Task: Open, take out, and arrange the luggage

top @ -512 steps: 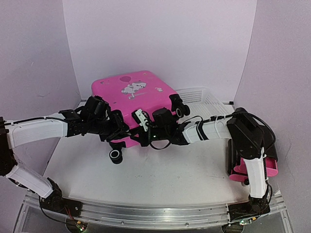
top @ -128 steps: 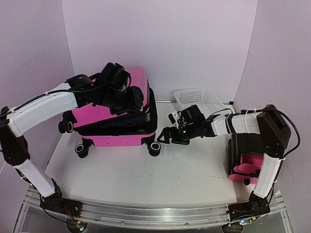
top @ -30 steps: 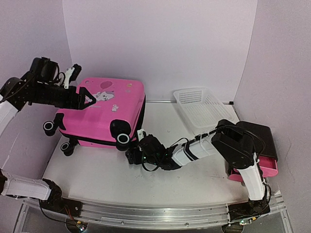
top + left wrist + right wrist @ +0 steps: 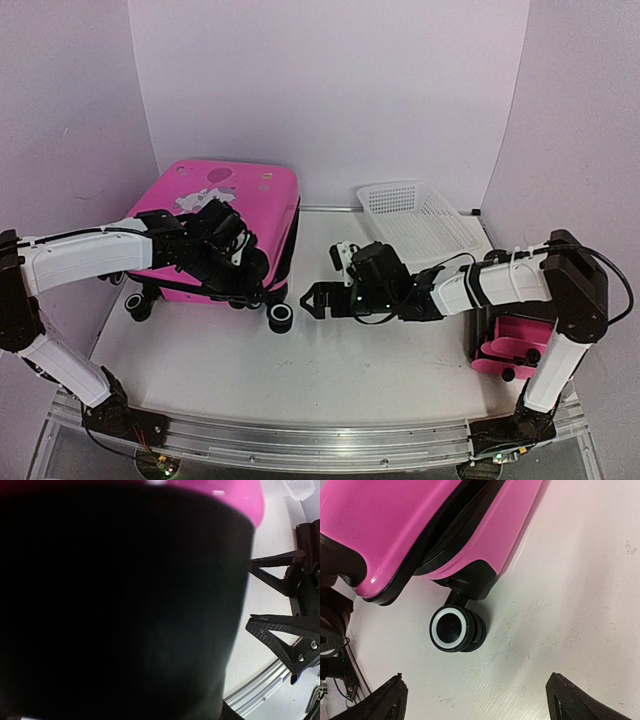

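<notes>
The hot-pink luggage (image 4: 245, 192) lies shut at the back left, stickered lid up, its wheels toward the front. My left gripper (image 4: 240, 268) is pressed against its front side by the black zipper band; the left wrist view is mostly dark, with a pink strip of the luggage (image 4: 210, 495), and the table and my open right gripper at the right, so its jaws are hidden. My right gripper (image 4: 313, 298) hovers low over the table just right of the front right wheel (image 4: 281, 318), open and holding nothing. In the right wrist view that wheel (image 4: 452, 628) sits beyond the spread gripper (image 4: 477, 702), under the luggage (image 4: 395, 515).
A white mesh basket (image 4: 415, 215) stands at the back right. A small black cabinet with pink drawers (image 4: 515, 345) sits at the right edge behind my right arm. Purple walls close in the left, back and right.
My left arm has come down from high at the left onto the luggage's front side. The luggage has settled lower and shifted. My right gripper has backed off to the right of the wheel.
</notes>
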You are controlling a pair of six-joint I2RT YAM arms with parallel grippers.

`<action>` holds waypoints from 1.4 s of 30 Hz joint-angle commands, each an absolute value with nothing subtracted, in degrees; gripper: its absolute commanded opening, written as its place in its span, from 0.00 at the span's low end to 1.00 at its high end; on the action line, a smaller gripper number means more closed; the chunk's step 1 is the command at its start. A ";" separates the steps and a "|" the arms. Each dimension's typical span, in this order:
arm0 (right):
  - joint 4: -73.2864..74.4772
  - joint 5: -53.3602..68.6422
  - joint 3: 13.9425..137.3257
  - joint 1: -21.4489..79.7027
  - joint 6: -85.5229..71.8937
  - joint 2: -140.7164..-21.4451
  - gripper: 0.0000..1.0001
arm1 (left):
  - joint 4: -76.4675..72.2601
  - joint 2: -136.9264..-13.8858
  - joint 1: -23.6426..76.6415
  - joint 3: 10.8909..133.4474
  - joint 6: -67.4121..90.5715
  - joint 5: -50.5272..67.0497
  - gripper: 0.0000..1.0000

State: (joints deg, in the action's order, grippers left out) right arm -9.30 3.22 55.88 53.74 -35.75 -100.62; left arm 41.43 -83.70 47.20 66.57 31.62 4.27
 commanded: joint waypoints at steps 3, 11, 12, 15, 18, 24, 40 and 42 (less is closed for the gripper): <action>-10.38 8.26 60.46 51.81 -39.58 -97.64 0.98 | 38.99 -77.43 47.29 73.58 28.58 3.75 0.31; -12.90 8.69 67.43 51.54 -44.28 -101.72 0.98 | 42.71 -73.03 47.15 88.17 20.21 -5.54 0.21; -14.91 9.56 68.55 51.51 -45.66 -102.91 0.98 | 42.87 -73.12 47.00 90.00 18.98 -6.63 0.21; -23.05 12.03 72.61 51.36 -50.79 -107.18 0.98 | 43.15 -74.16 46.76 95.03 15.55 -8.58 0.19; -24.84 11.89 78.38 50.36 -56.70 -110.58 0.96 | 43.16 -74.65 46.14 98.00 14.28 -9.58 0.17; -26.05 9.22 91.40 49.50 -60.02 -119.54 0.79 | 43.11 -74.96 45.72 101.21 14.02 -7.95 0.15; -13.36 15.93 126.03 49.41 -53.26 -133.94 0.74 | 48.18 -57.19 45.70 82.44 13.90 8.55 0.88; -12.98 15.73 126.60 49.43 -52.71 -134.07 0.75 | 49.58 -52.25 45.70 79.11 14.33 13.46 0.88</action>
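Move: Between the left fingers already sits the wheel on the near right corner of the pink luggage's lid; the lower shell's wheel lies about 4 cm back, 5 cm right and 11 cm below this hand. From the open right hand, the middle of the lid's right rim is some 15 cm ahead, 5 cm left and 5 cm higher, the lower shell's wheel about 7 cm left, 2 cm back and 6 cm below, and the white basket roughly 21 cm ahead, 21 cm right and 5 cm lower. Hauling the lid up by its wheel, the left hand rises about 21 cm, tilting its fingertips forward some 30 degrees, pauses, then opens, lets go and draws back. The right hand sweeps up, forward and left, roughly 15 cm or more each way, levelling its fingers and narrowing them slightly as they reach into the gap beneath the lid's right rim, seemingly to prop it. ##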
